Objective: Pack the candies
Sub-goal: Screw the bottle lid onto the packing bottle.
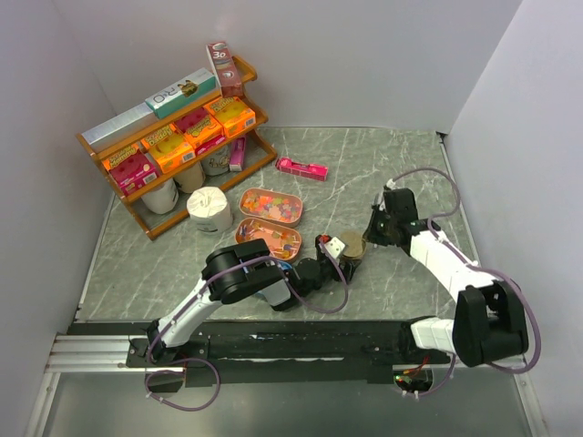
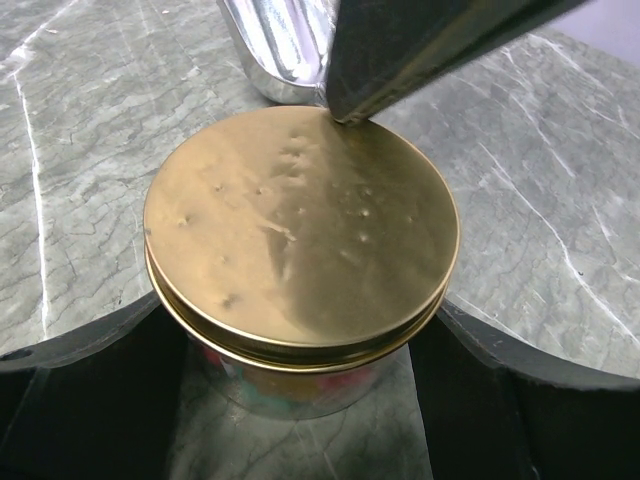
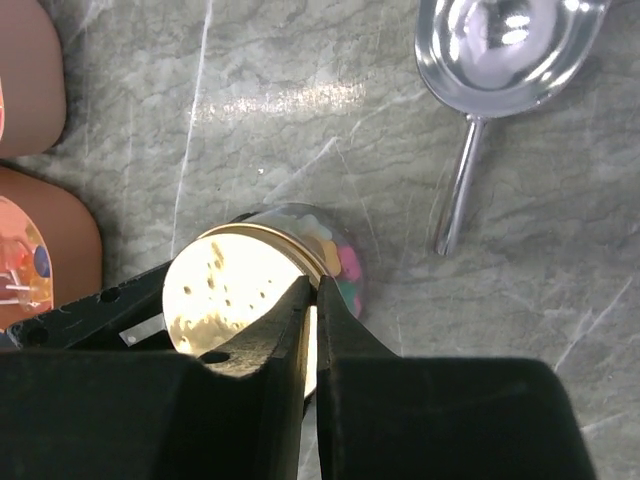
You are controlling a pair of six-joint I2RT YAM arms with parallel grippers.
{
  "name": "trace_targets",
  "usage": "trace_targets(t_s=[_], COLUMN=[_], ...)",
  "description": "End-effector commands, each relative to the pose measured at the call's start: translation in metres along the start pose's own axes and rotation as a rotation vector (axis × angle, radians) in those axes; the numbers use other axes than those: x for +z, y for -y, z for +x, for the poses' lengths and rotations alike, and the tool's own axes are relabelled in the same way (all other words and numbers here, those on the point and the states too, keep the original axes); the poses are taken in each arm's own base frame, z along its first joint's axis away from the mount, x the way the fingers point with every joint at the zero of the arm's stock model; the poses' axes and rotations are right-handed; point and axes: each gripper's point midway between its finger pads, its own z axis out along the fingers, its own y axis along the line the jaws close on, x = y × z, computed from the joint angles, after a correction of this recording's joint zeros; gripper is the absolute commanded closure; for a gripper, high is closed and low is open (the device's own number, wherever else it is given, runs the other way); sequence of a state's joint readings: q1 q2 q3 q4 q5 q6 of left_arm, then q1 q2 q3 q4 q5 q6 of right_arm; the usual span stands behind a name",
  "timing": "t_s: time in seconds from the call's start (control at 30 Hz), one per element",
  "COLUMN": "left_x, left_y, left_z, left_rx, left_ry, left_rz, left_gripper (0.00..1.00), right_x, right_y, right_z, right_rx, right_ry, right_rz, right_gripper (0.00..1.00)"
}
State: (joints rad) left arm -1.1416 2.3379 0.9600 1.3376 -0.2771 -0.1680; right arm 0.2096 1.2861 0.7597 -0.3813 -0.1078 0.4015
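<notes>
A clear jar with a gold lid (image 2: 300, 220) stands on the marble table, candies (image 2: 300, 385) showing through its glass. My left gripper (image 2: 300, 335) spans the jar below the lid, its fingers (image 2: 90, 400) pressed against both sides of the glass. My right gripper (image 3: 312, 285) hangs over the lid's rim with its jaws almost together and nothing between them; its tip touches the lid's far edge. More candies (image 3: 345, 265) show beside the lid. In the top view the jar (image 1: 352, 246) sits between the two grippers, and loose candies fill two orange trays (image 1: 271, 205).
A silver scoop (image 3: 505, 40) lies on the table just beyond the jar. A wooden shelf (image 1: 173, 137) with orange and pink boxes stands at the back left, white rolls (image 1: 209, 208) under and beside it. A pink box (image 1: 302, 168) lies further back.
</notes>
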Motion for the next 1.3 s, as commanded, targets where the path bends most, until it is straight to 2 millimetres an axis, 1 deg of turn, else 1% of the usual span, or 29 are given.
trace_targets(t_s=[0.0,0.03,0.07,0.13,0.17,0.23,0.27,0.33,0.37,0.4,0.47,0.5,0.57,0.6,0.63,0.67,0.7,0.73,0.77,0.8,0.83,0.87,0.9,0.93,0.97,1.03,1.07,1.13,1.27], left_x=[-0.055,-0.055,-0.055,-0.055,-0.055,-0.055,-0.056,-0.057,-0.056,-0.056,-0.057,-0.057,-0.058,-0.058,-0.058,-0.058,-0.058,-0.059,-0.060,-0.060,-0.060,-0.060,-0.060,-0.059,-0.060,-0.059,-0.059,-0.059,-0.059], left_y=[-0.031,-0.031,-0.032,-0.031,-0.032,-0.032,-0.032,-0.032,-0.031,-0.031,-0.030,-0.030,-0.031,-0.030,-0.030,-0.030,-0.030,-0.030,-0.030,-0.030,-0.030,-0.030,-0.029,-0.028,-0.027,-0.026,-0.026,-0.026,-0.025], left_z=[0.145,0.146,0.146,0.146,0.146,0.146,0.146,0.146,0.144,0.144,0.142,0.142,0.142,0.143,0.142,0.142,0.142,0.143,0.143,0.144,0.144,0.144,0.144,0.143,0.144,0.144,0.144,0.145,0.147], left_rx=[0.154,0.154,0.155,0.153,0.155,0.155,0.154,0.161,0.160,0.162,0.162,0.164,0.165,0.167,0.167,0.167,0.167,0.170,0.171,0.169,0.171,0.169,0.168,0.166,0.166,0.165,0.165,0.165,0.161], left_ry=[-0.466,-0.468,-0.468,-0.468,-0.469,-0.466,-0.465,-0.467,-0.459,-0.461,-0.457,-0.458,-0.461,-0.463,-0.461,-0.461,-0.461,-0.466,-0.467,-0.467,-0.469,-0.469,-0.471,-0.471,-0.476,-0.476,-0.479,-0.481,-0.489], left_rz=[-0.047,-0.047,-0.049,-0.049,-0.049,-0.047,-0.049,-0.047,-0.045,-0.044,-0.040,-0.040,-0.041,-0.039,-0.039,-0.039,-0.039,-0.038,-0.038,-0.037,-0.036,-0.037,-0.034,-0.032,-0.029,-0.025,-0.024,-0.022,-0.019], left_gripper=[0.56,0.56,0.56,0.56,0.56,0.56,0.56,0.56,0.56,0.56,0.56,0.57,0.57,0.57,0.57,0.57,0.57,0.57,0.57,0.57,0.57,0.57,0.57,0.57,0.57,0.57,0.57,0.57,0.57], right_x=[-0.021,-0.025,-0.030,-0.039,-0.044,-0.054,-0.056,-0.064,-0.068,-0.071,-0.073,-0.074,-0.071,-0.070,-0.066,-0.064,-0.063,-0.057,-0.054,-0.052,-0.043,-0.038,-0.035,-0.026,-0.022,-0.015,-0.012,-0.008,-0.006], right_y=[0.007,0.007,0.005,0.007,0.003,0.003,0.005,0.008,0.011,0.014,0.021,0.021,0.027,0.024,0.024,0.025,0.020,0.020,0.018,0.014,0.015,0.011,0.008,0.010,0.006,0.006,0.004,0.003,0.002], right_z=[0.114,0.120,0.120,0.131,0.130,0.131,0.127,0.114,0.112,0.097,0.085,0.072,0.056,0.039,0.033,0.024,0.007,0.003,-0.002,-0.012,-0.015,-0.017,-0.023,-0.024,-0.024,-0.027,-0.030,-0.029,-0.021], right_rx=[0.097,0.119,0.125,0.156,0.161,0.181,0.185,0.206,0.215,0.217,0.251,0.258,0.272,0.274,0.264,0.266,0.262,0.242,0.235,0.229,0.212,0.204,0.198,0.193,0.187,0.178,0.173,0.165,0.162], right_ry=[-0.387,-0.401,-0.392,-0.417,-0.398,-0.382,-0.360,-0.304,-0.302,-0.249,-0.221,-0.188,-0.155,-0.113,-0.109,-0.093,-0.055,-0.068,-0.067,-0.058,-0.072,-0.084,-0.083,-0.100,-0.111,-0.118,-0.110,-0.122,-0.143], right_rz=[-0.018,-0.014,-0.030,-0.019,-0.042,-0.044,-0.029,0.007,0.038,0.069,0.123,0.133,0.161,0.148,0.145,0.146,0.129,0.132,0.125,0.114,0.114,0.096,0.081,0.079,0.058,0.050,0.040,0.029,0.007], right_gripper=[0.90,0.90,0.90,0.91,0.91,0.92,0.92,0.92,0.92,0.91,0.88,0.88,0.82,0.80,0.73,0.71,0.68,0.63,0.61,0.59,0.57,0.57,0.56,0.56,0.56,0.57,0.57,0.57,0.60])
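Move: The lid sits on the candy bottle with its rim at the right hand's nearly closed fingertips; its middle is about 4 cm to that hand's left, 2 cm back and 1 cm lower. The scoop's bowl lies some 10 cm ahead of the right hand and 4 cm right, on the table, and the lollipop tray about 26 cm left, level with it. The left hand already grips the bottle, the lid about 3 cm above its pads and 1 cm forward and right. The lid's right-hand rim, touched at the start by the right fingertips, is swept past as that hand pulls back about 12 cm; the fingers then open to under half and the hand loops up and rightward, coming forward and down again to the rim, tipped some 15 degrees steeper, fingers astride its far right side. The left hand keeps its grip, shifting barely. ##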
